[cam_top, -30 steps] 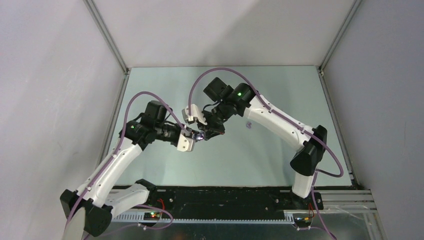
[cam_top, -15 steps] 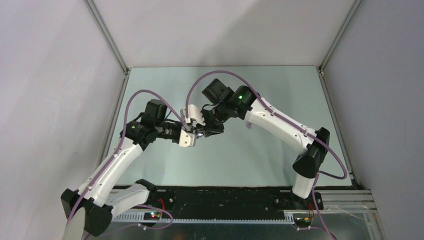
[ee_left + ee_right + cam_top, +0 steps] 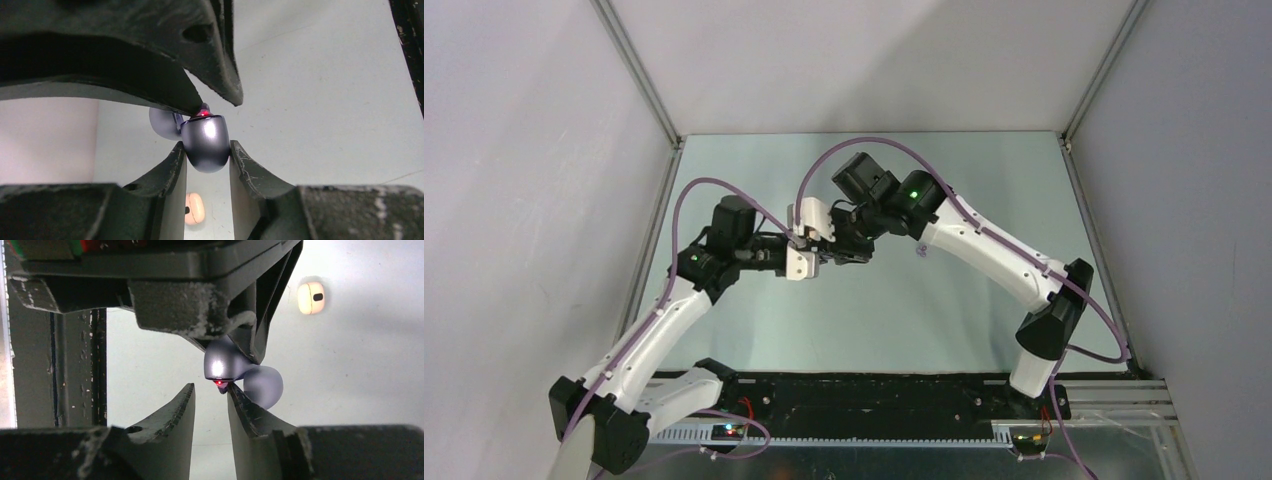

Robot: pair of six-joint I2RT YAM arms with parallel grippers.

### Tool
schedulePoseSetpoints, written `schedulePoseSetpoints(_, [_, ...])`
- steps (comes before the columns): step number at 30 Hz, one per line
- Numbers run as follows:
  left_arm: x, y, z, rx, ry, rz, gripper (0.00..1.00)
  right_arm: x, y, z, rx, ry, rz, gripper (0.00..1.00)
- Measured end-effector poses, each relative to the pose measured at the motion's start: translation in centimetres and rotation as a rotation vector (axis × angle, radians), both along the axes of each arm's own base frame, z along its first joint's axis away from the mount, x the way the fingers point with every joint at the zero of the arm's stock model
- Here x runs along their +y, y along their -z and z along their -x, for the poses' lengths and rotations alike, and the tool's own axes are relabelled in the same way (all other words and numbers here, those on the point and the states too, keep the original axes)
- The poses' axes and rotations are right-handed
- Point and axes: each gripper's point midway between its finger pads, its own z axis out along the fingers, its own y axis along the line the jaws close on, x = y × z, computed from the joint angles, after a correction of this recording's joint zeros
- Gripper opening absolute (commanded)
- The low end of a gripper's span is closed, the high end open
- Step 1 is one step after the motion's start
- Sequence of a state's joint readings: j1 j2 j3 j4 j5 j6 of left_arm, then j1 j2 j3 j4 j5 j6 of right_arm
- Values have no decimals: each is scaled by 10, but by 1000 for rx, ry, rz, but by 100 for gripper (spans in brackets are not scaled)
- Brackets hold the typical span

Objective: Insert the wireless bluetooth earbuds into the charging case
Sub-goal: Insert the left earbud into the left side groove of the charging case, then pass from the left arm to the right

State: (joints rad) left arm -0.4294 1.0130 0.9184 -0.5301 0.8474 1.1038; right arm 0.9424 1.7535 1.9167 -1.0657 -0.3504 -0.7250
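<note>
My left gripper [image 3: 206, 145] is shut on the purple-grey charging case [image 3: 205, 142], held above the table with its lid [image 3: 165, 122] swung open behind. A purple earbud [image 3: 203, 111] with a red light sits in the case's mouth. In the right wrist view the same case [image 3: 225, 365] hangs above my right gripper [image 3: 211, 386], which is open. The earbud's tip [image 3: 221, 387] lies against one fingertip [image 3: 233, 390], with nothing between the jaws. In the top view both grippers meet near the table's middle, left gripper [image 3: 802, 262] and right gripper [image 3: 826, 252].
A cream-white case [image 3: 194, 208] lies closed on the table below the grippers, also in the right wrist view as the cream case [image 3: 310, 297]. A tiny purple piece [image 3: 921, 249] lies on the table beside the right arm. Grey walls close in the table on three sides.
The right gripper was shut and has opened, letting go of the earbud at the case's mouth. Both grippers have shifted slightly toward the far side.
</note>
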Motion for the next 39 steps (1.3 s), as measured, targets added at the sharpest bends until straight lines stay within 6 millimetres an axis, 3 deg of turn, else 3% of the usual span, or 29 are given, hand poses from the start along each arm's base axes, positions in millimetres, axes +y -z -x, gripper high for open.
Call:
schedulePoseSetpoints(6, [-7, -7, -3, -16, -8, 73, 0, -5, -9, 1, -2, 40, -13, 41])
schedulePoseSetpoints(9, [-9, -6, 3, 42, -1, 113, 0, -13, -31, 6, -40, 26, -54, 44])
schedulePoseSetpoints(14, [-16, 4, 28, 147, 79, 148, 0, -33, -83, -7, -178, 86, -171, 49])
schedulePoseSetpoints(18, [-18, 0, 34, 171, 106, 170, 0, -51, -102, -22, -205, 142, -222, 49])
schedulePoseSetpoints(20, [-19, -3, 36, 180, 114, 183, 0, -59, -102, -29, -197, 164, -232, 49])
schedulePoseSetpoints(23, [-21, -9, 38, 203, 122, 207, 0, -71, -84, -33, -156, 179, -220, 49])
schedulePoseSetpoints(27, [-22, -15, 41, 235, 131, 229, 0, -75, -44, -21, -50, 135, -183, 52])
schedulePoseSetpoints(30, [-23, -22, 41, 242, 139, 242, 0, -72, -27, -11, 5, 88, -175, 54])
schedulePoseSetpoints(39, [-27, -40, 39, 247, 149, 286, 0, -50, -36, 9, 50, -24, -253, 53])
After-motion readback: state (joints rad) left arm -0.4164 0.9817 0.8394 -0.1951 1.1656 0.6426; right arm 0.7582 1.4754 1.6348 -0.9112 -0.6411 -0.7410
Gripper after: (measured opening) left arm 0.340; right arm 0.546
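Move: The open charging case sits in the left fingers, its middle about 1 cm right of that hand, level and neither ahead nor back. From the right hand it is some 2 cm left and 1 cm below, level fore and aft, its earbud at the fingertips. On the table about 24 cm below the right hand are the white case, 14 cm ahead and 8 cm left, and the loose earbud, 8 cm ahead and 18 cm right. Right fingers leave the earbud, widening, arc 10 cm up and right, then down; left draws case back, up. ##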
